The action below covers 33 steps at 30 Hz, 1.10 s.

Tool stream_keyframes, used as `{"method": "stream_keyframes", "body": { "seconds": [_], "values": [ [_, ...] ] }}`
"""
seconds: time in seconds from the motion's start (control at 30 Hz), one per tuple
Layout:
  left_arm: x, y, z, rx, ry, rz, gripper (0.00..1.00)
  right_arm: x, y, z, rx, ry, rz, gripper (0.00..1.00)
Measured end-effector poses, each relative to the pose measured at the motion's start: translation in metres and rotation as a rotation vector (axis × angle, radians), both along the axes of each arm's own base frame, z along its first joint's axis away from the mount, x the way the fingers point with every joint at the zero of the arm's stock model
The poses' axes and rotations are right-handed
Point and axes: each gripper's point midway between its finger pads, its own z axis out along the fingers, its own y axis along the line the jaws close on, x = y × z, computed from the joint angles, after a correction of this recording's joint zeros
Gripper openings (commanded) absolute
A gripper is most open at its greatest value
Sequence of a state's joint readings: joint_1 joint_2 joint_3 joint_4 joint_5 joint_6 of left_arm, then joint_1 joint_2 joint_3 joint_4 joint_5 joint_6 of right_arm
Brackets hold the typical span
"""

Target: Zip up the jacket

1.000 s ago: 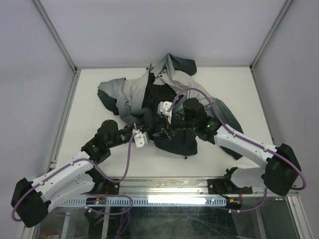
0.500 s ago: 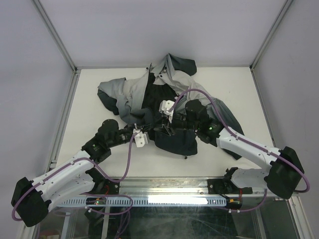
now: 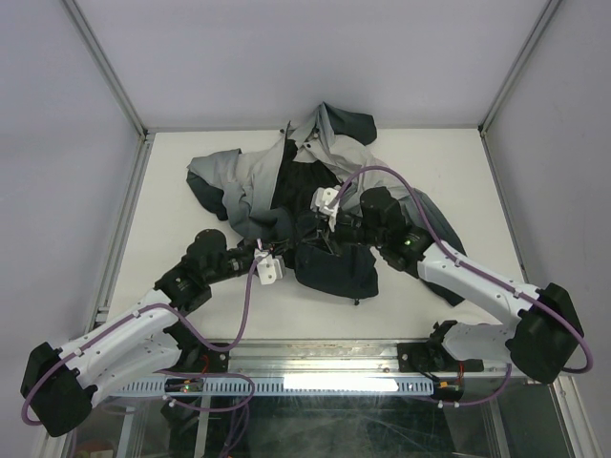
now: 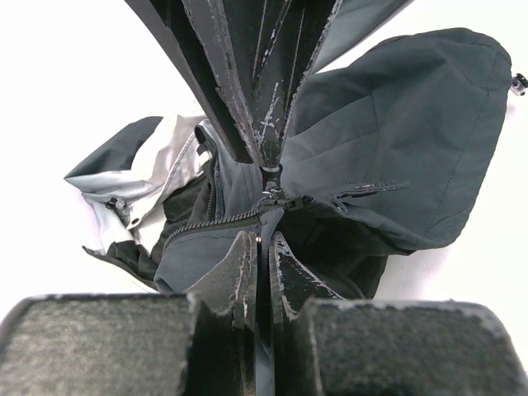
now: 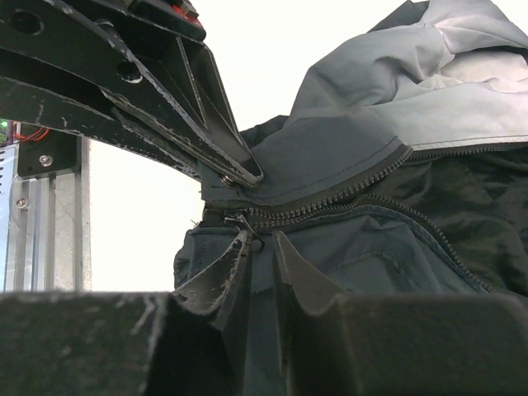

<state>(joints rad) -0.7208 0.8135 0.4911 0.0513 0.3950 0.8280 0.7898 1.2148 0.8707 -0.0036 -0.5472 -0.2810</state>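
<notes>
The jacket lies crumpled mid-table, light grey at the top and dark teal below. My left gripper is shut on its dark hem by the zipper's foot; in the left wrist view the fingers pinch that fabric. My right gripper comes in from the right. Its fingers stand almost together, with the small zipper pull at their tips. The zipper teeth run up to the right, with the two rows apart higher up. The left wrist view shows the right gripper closed to a point just above the slider.
The white table is boxed in by pale walls and metal posts. A metal rail runs along the near edge between the arm bases. A dark sleeve lies under my right forearm, and purple cables loop over both arms.
My right gripper's fingers have closed in on the zipper pull, and its wrist has shifted slightly right and away. The left arm has stayed put, still clamped on the hem.
</notes>
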Motion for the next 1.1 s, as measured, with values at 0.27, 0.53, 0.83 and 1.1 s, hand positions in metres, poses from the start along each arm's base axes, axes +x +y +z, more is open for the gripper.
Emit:
{"method": "stream_keyframes", "body": {
  "seconds": [0.27, 0.53, 0.83, 1.1],
  "values": [
    [0.0, 0.0, -0.001, 0.003, 0.003, 0.0, 0.0, -0.004, 0.001, -0.001, 0.005, 0.018, 0.025, 0.26],
    [-0.001, 0.0, -0.001, 0.005, 0.003, -0.002, 0.0, -0.001, -0.002, 0.0, 0.014, 0.028, 0.03, 0.38],
    [-0.001, 0.0, -0.001, 0.007, -0.002, -0.008, 0.0, 0.011, -0.017, -0.007, 0.066, 0.167, 0.132, 0.44],
    [-0.001, 0.0, -0.001, 0.011, -0.01, -0.009, 0.0, 0.001, -0.009, -0.004, 0.129, 0.291, 0.257, 0.44]
  ]
}}
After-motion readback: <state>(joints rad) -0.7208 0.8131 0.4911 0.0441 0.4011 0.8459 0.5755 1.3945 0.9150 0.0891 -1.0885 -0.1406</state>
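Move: The zip pull sits almost at the right hand's point, about 1 cm to its left and roughly level in height and reach. From the left hand it lies about 1 cm ahead, 3 cm to the right and about 1 cm up. Around it, the pinched hem end is some 4 cm left of the right hand and 1 cm below; the dark cord toggle lies about 12 cm right, 7 cm back and 15 cm below. Backing off to the right by about 1.5 cm and slightly forward, the right hand opens its fingers from nearly shut to almost half wide and comes free of the zip pull, then eases back by about 1 cm while turning some 15 degrees counter-clockwise and rolling by about as much, the fingers astride the pull. The left hand stays put, still pinching the jacket's hem end below the slider. ##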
